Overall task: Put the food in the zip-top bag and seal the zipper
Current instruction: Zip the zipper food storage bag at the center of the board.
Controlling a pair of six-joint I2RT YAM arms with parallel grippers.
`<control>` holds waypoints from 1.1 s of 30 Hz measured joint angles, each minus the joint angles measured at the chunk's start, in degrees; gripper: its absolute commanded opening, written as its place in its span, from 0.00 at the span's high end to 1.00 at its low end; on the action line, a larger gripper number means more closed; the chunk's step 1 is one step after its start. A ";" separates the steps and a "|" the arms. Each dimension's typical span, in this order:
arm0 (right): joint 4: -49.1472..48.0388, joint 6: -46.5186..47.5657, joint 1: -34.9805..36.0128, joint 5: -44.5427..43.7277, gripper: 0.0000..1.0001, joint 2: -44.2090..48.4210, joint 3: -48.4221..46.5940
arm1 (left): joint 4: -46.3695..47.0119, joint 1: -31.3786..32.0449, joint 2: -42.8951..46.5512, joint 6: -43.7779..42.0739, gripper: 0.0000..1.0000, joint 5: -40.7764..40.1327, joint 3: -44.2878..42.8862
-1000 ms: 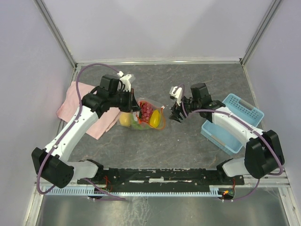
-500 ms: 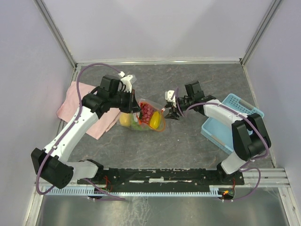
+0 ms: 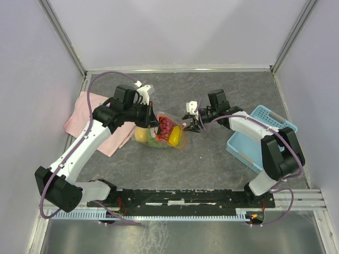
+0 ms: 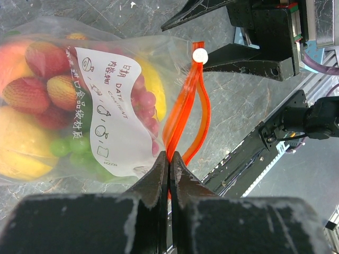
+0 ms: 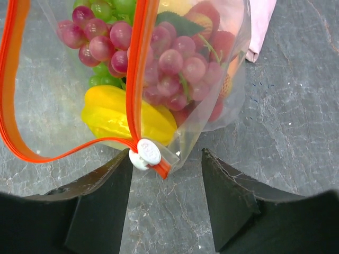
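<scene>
The clear zip-top bag (image 3: 159, 138) lies on the grey table, full of the food: red grapes (image 5: 175, 63), green grapes (image 5: 108, 10), a yellow piece (image 5: 114, 114) and orange-yellow fruit (image 4: 21, 153). Its orange-red zipper (image 4: 183, 114) gapes in a loop along most of its length. My left gripper (image 4: 169, 155) is shut on one end of that strip. At the other end sits a white slider (image 5: 148, 153). My right gripper (image 5: 167, 153) is open, its jaws standing either side of the slider and the bag's corner, the left finger (image 5: 100, 196) right beside the slider.
A light-blue basket (image 3: 249, 151) stands to the right, under the right arm. A pink cloth (image 3: 85, 114) lies to the left, beneath the left arm. The frame rail runs along the table's near edge.
My right gripper has moved left up to the bag's slider corner, and its jaws have narrowed a little. The left gripper and the bag have stayed put.
</scene>
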State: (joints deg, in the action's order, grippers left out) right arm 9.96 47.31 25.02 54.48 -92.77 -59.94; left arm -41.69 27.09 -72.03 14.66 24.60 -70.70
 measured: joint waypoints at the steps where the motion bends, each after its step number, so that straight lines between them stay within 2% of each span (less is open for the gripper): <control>1: -0.07 0.13 0.11 0.07 0.42 0.00 0.00 | 0.00 0.04 0.00 0.00 0.97 0.00 -0.02; 4: -0.11 0.59 0.50 0.52 0.53 -0.02 0.00 | -0.07 0.15 0.00 0.00 0.97 -0.02 -0.15; 8: -0.07 1.01 0.87 0.90 0.85 -0.02 0.00 | -0.09 0.42 0.00 0.00 0.97 0.00 -0.20; 10: 0.13 1.25 0.92 0.96 0.96 -0.02 0.00 | -0.09 0.42 0.00 0.00 0.97 -0.02 -0.20; 11: 0.46 1.40 0.90 0.94 0.98 0.02 0.00 | -0.09 0.42 0.00 0.00 0.97 -0.02 -0.24; 15: 3.13 1.81 0.92 0.46 0.98 0.96 0.00 | -0.11 0.42 0.00 0.00 0.97 -0.50 -0.31; 21: 6.21 -0.61 0.92 -2.25 0.98 7.15 0.13 | -0.24 0.42 0.09 -0.02 0.85 -2.95 -0.66; 27: 6.29 -8.35 0.94 -6.47 0.98 13.90 1.86 | -0.24 0.42 0.22 0.00 0.70 -5.92 -0.98; 33: 6.21 -18.69 0.98 -10.99 0.98 17.22 3.21 | -0.24 0.42 0.28 0.00 0.62 -6.69 -0.98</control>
State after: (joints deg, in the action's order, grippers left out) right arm 16.16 28.62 26.00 43.48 -75.55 -56.73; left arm -41.93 27.51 -71.75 14.66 17.91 -71.68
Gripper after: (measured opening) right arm 0.026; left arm 0.348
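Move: The white slider at the bag's right zipper end sits almost between the right hand's open fingertips, about 1 cm back and 1 cm left at their height. From that hand the yellow pepper is some 4 cm left, 4 cm back and 6 cm lower, the red grapes about 8 cm left, 1 cm back and 6 cm lower. From the left hand, still pinching the other zipper end, the slider is roughly 11 cm right, 1 cm ahead and 3 cm lower. Right hand pinches the zipper end, lifts about 5 cm, drawing back and right, while the left fingers open. ##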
